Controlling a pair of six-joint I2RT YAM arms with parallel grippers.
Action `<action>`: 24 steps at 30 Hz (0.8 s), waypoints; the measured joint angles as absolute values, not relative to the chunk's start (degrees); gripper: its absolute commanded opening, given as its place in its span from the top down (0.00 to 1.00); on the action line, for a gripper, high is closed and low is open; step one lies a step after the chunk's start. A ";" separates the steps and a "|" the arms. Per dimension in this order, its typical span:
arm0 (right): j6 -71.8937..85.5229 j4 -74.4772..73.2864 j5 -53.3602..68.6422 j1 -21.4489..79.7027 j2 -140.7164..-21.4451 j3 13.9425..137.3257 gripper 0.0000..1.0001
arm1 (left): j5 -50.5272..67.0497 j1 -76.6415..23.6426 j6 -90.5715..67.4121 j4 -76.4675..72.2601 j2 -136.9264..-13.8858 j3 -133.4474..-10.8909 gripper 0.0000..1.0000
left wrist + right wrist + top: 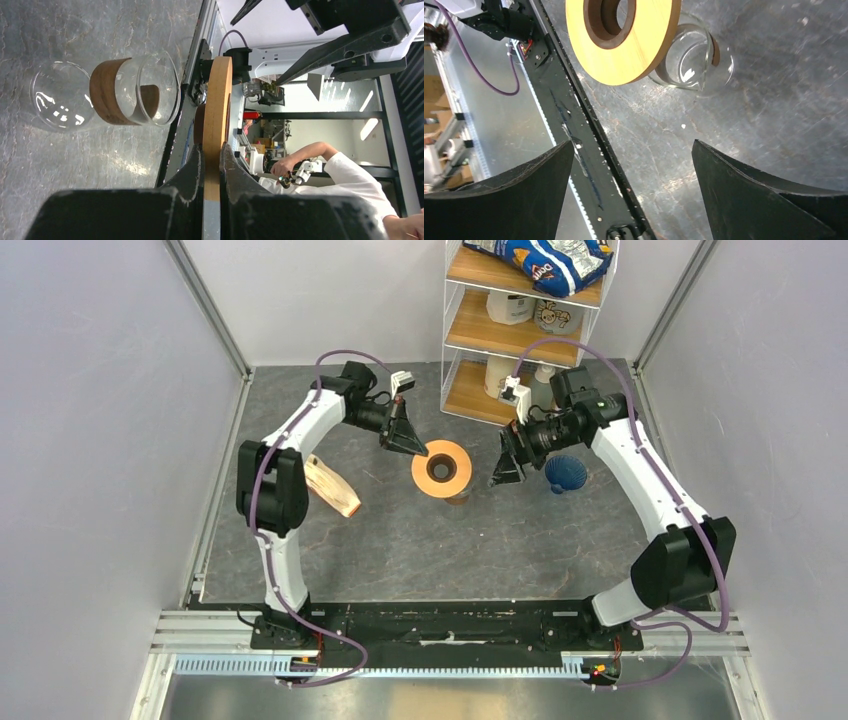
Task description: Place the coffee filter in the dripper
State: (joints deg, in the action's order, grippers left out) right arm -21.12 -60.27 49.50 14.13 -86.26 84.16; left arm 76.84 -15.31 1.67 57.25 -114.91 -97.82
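The dark blue ribbed dripper point(566, 474) stands on the table just right of my right gripper point(507, 462), whose jaws stand wide open and empty point(633, 150). No single white coffee filter shows in any view. My left gripper point(405, 435) is shut on the rim of a flat orange-brown ring point(442, 468). In the left wrist view the ring point(218, 110) is edge-on between the fingers point(213, 148). The ring point(624, 40) hangs above a clear glass cup point(694, 60) with a brown band point(115, 92).
A cream-and-tan wedge-shaped paper stack point(333, 485) lies left of the ring, near the left arm. A wooden shelf unit point(520, 330) with bags and cups stands at the back. Grey walls close in both sides. The black base rail point(574, 125) runs along the near edge.
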 measured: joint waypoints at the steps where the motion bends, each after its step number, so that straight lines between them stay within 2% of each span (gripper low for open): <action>1: -19.70 -59.99 49.50 14.06 -86.24 83.22 0.04 | 76.79 -15.66 1.19 56.60 -115.46 -98.04 0.98; 10: -13.41 -56.71 49.12 13.96 -87.35 81.34 0.05 | 76.64 -18.15 -6.15 49.50 -120.16 -99.02 0.98; 24: -13.87 -56.27 49.01 13.98 -87.94 81.34 0.05 | 76.16 -19.05 -16.91 37.34 -120.75 -96.09 0.98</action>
State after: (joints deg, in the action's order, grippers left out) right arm -13.87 -56.27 49.01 13.98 -87.94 81.34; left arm 76.16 -19.05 -16.91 37.34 -120.75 -96.09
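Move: About 8 cm to the left hand's right, level with it front to back and some 12 cm below, stands the glass with the brown band, the place for the wooden ring pinched in these fingers. The blue cone lies roughly 23 cm to the right of the glass and 3 cm farther out. From the empty right hand the glass is about 8 cm to the left, 4 cm ahead and 13 cm down. Carrying the wooden ring over the glass, the left hand goes right and down together, about 3.5 cm each way, then edges some 2 cm forward as the rightward travel slows. It keeps its pinch on the ring's edge, tilting it only slightly, and brings the brown collar down to the glass's mouth. The open right hand sinks about 2 cm beside it, then waits. ##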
